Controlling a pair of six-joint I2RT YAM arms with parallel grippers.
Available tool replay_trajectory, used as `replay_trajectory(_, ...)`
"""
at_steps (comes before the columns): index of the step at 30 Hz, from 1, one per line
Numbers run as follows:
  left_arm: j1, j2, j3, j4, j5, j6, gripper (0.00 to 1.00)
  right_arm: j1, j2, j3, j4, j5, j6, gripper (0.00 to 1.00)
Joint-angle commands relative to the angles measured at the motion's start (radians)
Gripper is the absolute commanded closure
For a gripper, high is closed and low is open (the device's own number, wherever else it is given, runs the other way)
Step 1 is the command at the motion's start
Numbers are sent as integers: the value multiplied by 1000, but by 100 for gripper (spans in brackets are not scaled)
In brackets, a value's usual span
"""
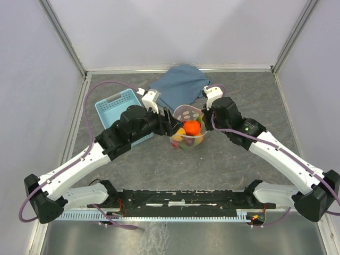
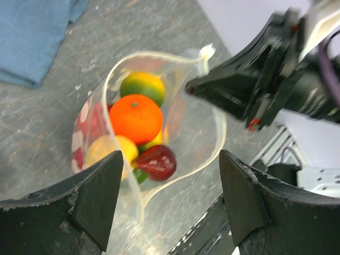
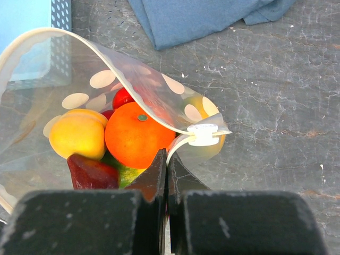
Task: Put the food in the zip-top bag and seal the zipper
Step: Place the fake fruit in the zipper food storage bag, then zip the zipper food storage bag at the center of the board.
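The zip-top bag (image 1: 187, 137) stands with its mouth open between my two grippers. Inside lies the food: an orange fruit (image 3: 139, 135), a yellow one (image 3: 77, 135), a red one (image 3: 123, 98), a green-and-orange one (image 2: 142, 86) and a dark red one (image 2: 156, 162), which looks blurred. My right gripper (image 3: 167, 156) is shut on the bag's rim just beside the zipper's white slider (image 3: 204, 134). My left gripper (image 2: 171, 156) hangs open over the bag mouth, its fingers wide apart with the bag's rim between them. From above, the left gripper (image 1: 171, 123) is on the bag's left and the right gripper (image 1: 204, 118) on its right.
A folded blue cloth (image 1: 180, 87) lies behind the bag. A light-blue basket (image 1: 119, 106) sits to the left, partly under the left arm. Grey walls enclose the table. A black and metal rail (image 1: 186, 204) runs along the near edge.
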Motion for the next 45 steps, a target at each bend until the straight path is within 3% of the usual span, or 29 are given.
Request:
replay_trajectory(1,-4,-39,-60,-64,17,99,21,-2,-26,42,-4,36,8,98)
replay_trajectory(7,-4,-69,-155,29,-2,150,24,-2,-32,55,-15,23,25,98)
replay_trajectory(13,-3,-80,-264,205,87,209,26,-2,-40,58,-27,20,39,98)
replay_trajectory(22,-4,-9,-256,240,144,302,34,-2,-27,75,-51,27,47,98)
replay_trajectory(25,-4,2,-246,254,155,324,44,-2,-26,75,-50,28,46,98)
replay_trajectory(29,-4,-6,-237,234,160,357,75,-1,-27,75,-55,22,42,98)
replay_trajectory(32,-3,-32,-219,188,152,386,90,-3,-32,76,-59,17,15,96)
replay_trajectory(34,-4,-51,-198,143,137,416,97,-5,-38,83,-64,10,-5,91)
replay_trajectory(40,-4,-81,-113,-41,100,501,97,-36,-70,101,-68,-49,-61,78)
replay_trajectory(45,-2,-98,-72,-151,100,590,97,-109,-116,67,-26,-226,-119,61)
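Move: The near-left rim of the zip-top bag's mouth, still ungripped, lies some 9 cm below the left hand, about 2 cm back and 1 cm to its left. Inside the bag the orange sits about 5 cm ahead, 5 cm right and 16 cm down from that hand, the yellow fruit 2 cm ahead and 1 cm left at that depth. The right hand holds the bag's right corner, slider just beyond; from it the near-left rim is roughly 12 cm left, 7 cm back, 2 cm down. The bag's near-left rim is what the left hand goes for: with open fingers it sinks about 9 cm and eases slightly back, turning some 15 degrees clockwise, then shuts on the rim, pinches it and lifts about 3 cm while drawing a little left. The right hand keeps its pinch on the other corner until the left has closed, then opens its fingers by about a third and starts up. ##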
